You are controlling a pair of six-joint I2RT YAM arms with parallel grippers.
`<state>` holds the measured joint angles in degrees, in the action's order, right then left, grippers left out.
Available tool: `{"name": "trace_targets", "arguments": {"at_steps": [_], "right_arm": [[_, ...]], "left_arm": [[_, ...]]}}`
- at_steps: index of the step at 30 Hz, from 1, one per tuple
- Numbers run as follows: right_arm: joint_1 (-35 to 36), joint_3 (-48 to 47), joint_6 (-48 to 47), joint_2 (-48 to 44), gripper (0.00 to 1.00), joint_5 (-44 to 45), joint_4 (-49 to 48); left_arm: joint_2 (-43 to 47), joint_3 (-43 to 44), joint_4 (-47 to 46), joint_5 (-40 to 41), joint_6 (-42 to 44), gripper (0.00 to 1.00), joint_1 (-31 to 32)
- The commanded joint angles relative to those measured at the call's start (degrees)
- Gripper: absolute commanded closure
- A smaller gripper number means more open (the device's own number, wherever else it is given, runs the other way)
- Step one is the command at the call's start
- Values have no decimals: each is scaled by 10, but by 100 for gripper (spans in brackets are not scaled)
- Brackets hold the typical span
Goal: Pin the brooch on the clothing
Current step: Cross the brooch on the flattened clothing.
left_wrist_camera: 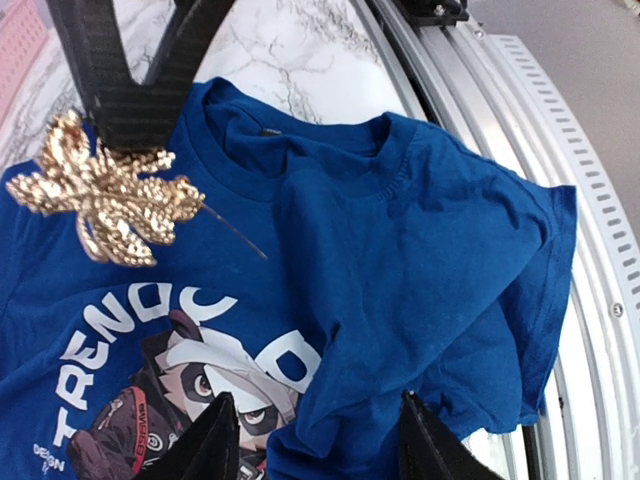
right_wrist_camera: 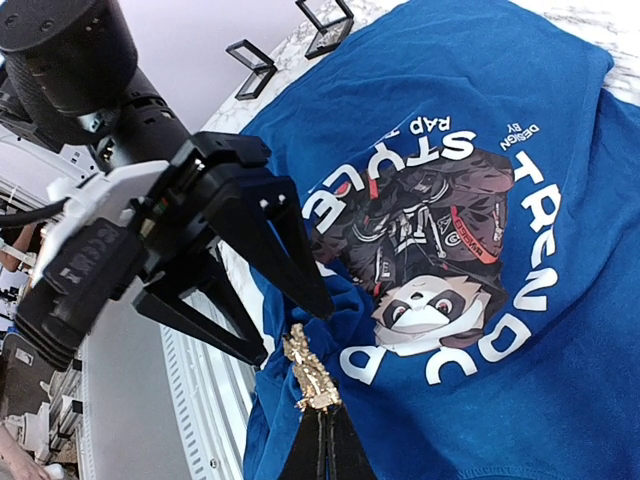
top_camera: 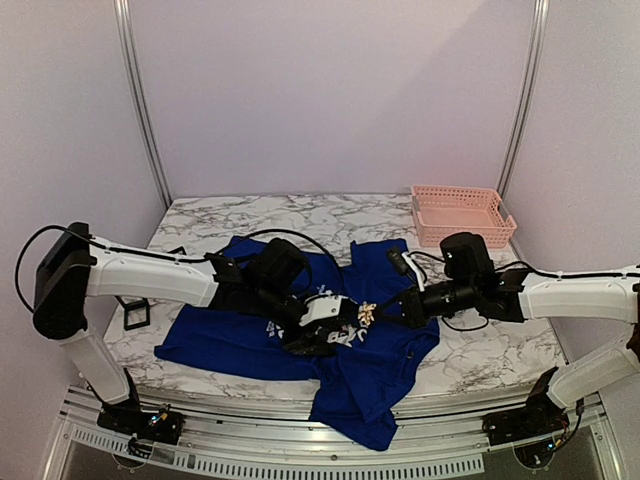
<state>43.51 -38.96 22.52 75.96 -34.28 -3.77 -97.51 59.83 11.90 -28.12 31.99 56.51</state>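
Note:
The clothing [top_camera: 240,335] is a royal-blue T-shirt spread on the marble table, its round print of white letters around a panda-like figure [right_wrist_camera: 430,240] facing up. The brooch [right_wrist_camera: 312,372], a gold leaf shape, is also seen in the left wrist view [left_wrist_camera: 105,200], with its thin pin [left_wrist_camera: 235,232] pointing out over the cloth below the collar. My right gripper [right_wrist_camera: 322,410] is shut on the brooch, holding it just above the shirt. My left gripper [left_wrist_camera: 315,400] stands open beside the brooch, its fingertips [right_wrist_camera: 320,300] held above the shirt.
A pink basket [top_camera: 462,213] stands at the back right of the table. Small black frames [right_wrist_camera: 250,68] lie on the marble to the left of the shirt. A black cable [top_camera: 300,237] arcs over the shirt's far edge. An aluminium rail [left_wrist_camera: 560,150] runs along the near table edge.

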Motion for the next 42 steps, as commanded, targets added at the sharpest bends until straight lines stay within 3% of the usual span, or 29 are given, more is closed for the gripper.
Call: {"name": "trace_targets", "arguments": {"at_steps": [1, 8, 14, 27, 33, 37, 42], "right_arm": [[3, 16, 5, -6, 100, -8, -31], [2, 29, 25, 9, 100, -10, -59], [2, 26, 34, 45, 100, -41, -89], [2, 34, 56, 83, 100, -77, -115], [3, 38, 60, 96, 100, -89, -123], [2, 39, 60, 106, 100, -96, -116], [3, 44, 70, 112, 100, -118, -139]], "left_arm": [[-27, -6, -48, -20, 39, 51, 4], [-50, -6, -56, -34, 30, 57, 7], [-40, -18, -77, -32, 52, 71, 7], [-35, -19, -85, -58, 17, 71, 21], [-43, -23, -89, -30, 17, 84, 24], [-39, -24, -97, -27, 26, 100, 28], [-34, -26, -77, -22, 47, 100, 32]]}}
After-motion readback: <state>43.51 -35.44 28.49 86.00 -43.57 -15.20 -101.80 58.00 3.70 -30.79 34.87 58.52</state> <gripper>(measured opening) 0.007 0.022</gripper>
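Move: The raised fold of blue clothing I want lies just under my open left fingers, some 2 cm down, 2 cm right and 1 cm back. From my left hand, the printed panda face is roughly 6 cm ahead, level sideways and 7 cm down; the collar is straight out to the right by 16 cm, 8 cm down. From my right hand, still gripping the brooch, that fold is about 7 cm left, 4 cm back and 7 cm below. With my left hand I sink about 2 cm onto the fold, easing right and a little back, and shut the fingers from half open to closed, pinching the cloth between the tips. Meanwhile my right hand keeps its grip on the brooch and lowers it some 4 cm, drifting back and left, so the pin's point comes in towards the pinched fold. ##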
